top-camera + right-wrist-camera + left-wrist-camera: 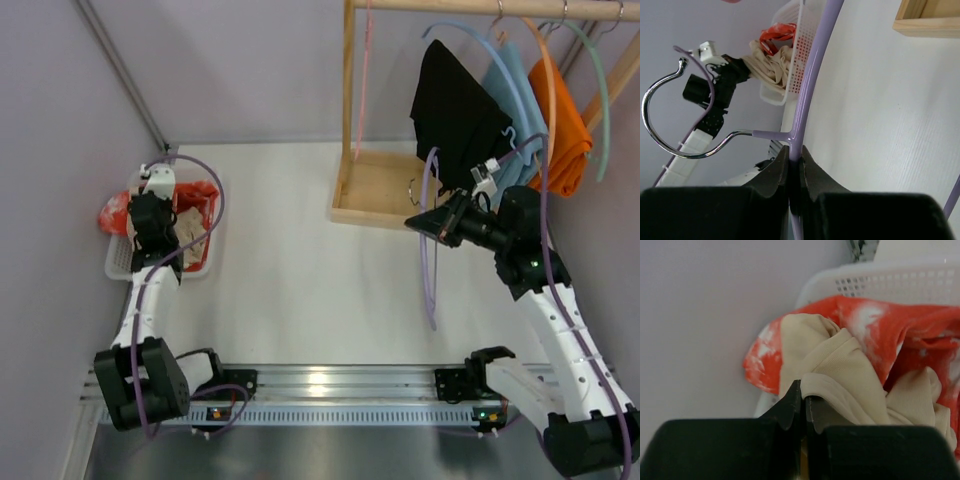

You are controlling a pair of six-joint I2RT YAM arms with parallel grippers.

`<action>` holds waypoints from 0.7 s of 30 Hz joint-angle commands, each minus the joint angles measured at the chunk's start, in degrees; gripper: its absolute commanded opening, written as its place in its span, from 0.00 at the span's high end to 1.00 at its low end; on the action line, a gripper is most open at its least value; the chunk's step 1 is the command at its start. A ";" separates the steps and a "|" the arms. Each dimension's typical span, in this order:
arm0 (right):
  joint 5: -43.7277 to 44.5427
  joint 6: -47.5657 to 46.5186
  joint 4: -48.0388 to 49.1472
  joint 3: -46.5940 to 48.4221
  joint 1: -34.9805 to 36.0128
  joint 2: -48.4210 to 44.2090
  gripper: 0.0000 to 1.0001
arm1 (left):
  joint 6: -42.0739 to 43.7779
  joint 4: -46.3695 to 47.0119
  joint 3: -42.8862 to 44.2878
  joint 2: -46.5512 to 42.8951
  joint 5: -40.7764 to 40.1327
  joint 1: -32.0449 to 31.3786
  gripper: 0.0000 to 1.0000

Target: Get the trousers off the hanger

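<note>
The cream-beige trousers [840, 365] lie bunched in a white basket [900, 282] at the table's left, on a red-and-white cloth [900, 325]. My left gripper [803, 390] is shut, with a fold of the trousers pinched at its tips. In the top view it hovers over the basket [120, 262]. The lavender hanger [430, 270] is bare and held off the table, right of centre. My right gripper [795, 152] is shut on the hanger [812, 75] just below where its metal hook [660, 130] branches off.
A wooden rack stands at the back right on its tray base [375, 200]. On it hang a black garment [455, 110], a light blue cloth [515, 140], an orange garment [560, 120] and a pink hanger [365, 80]. A metal rail [330, 385] runs along the near edge.
</note>
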 commanded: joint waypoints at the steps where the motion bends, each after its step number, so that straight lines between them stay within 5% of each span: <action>1: -0.14 -1.52 2.54 4.64 0.59 -1.98 1.00 | -5.23 -2.92 3.44 4.31 0.90 0.24 0.98; 5: -0.32 -1.61 2.19 6.48 0.86 -2.69 1.00 | -10.68 -14.59 9.96 8.10 2.20 0.24 0.81; 11: 0.12 -1.26 2.80 8.77 1.30 -3.21 1.00 | -14.81 -20.24 15.67 1.34 10.37 0.32 0.40; 17: 3.19 0.67 3.59 13.07 1.73 -1.55 1.00 | -17.81 -26.75 26.22 -6.39 30.83 0.24 0.18; 21: 3.73 6.26 6.90 14.67 2.09 0.82 1.00 | -22.10 -26.93 32.63 -9.74 47.27 0.24 0.15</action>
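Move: The left hand, holding the beige trousers, has the white basket about 18 cm below and 3 cm right; the red cloth lies 3 cm ahead, 3 cm right and 15 cm below. From the right hand, holding the purple hanger, the rack's free rail is roughly 23 cm ahead, 3 cm left and 20 cm above; the black trousers hang some 17 cm ahead, 4 cm right and 3 cm above. Left hand dips about 6 cm, opens, releasing the trousers, then rises rightward some 20; right lifts the hanger 8. ##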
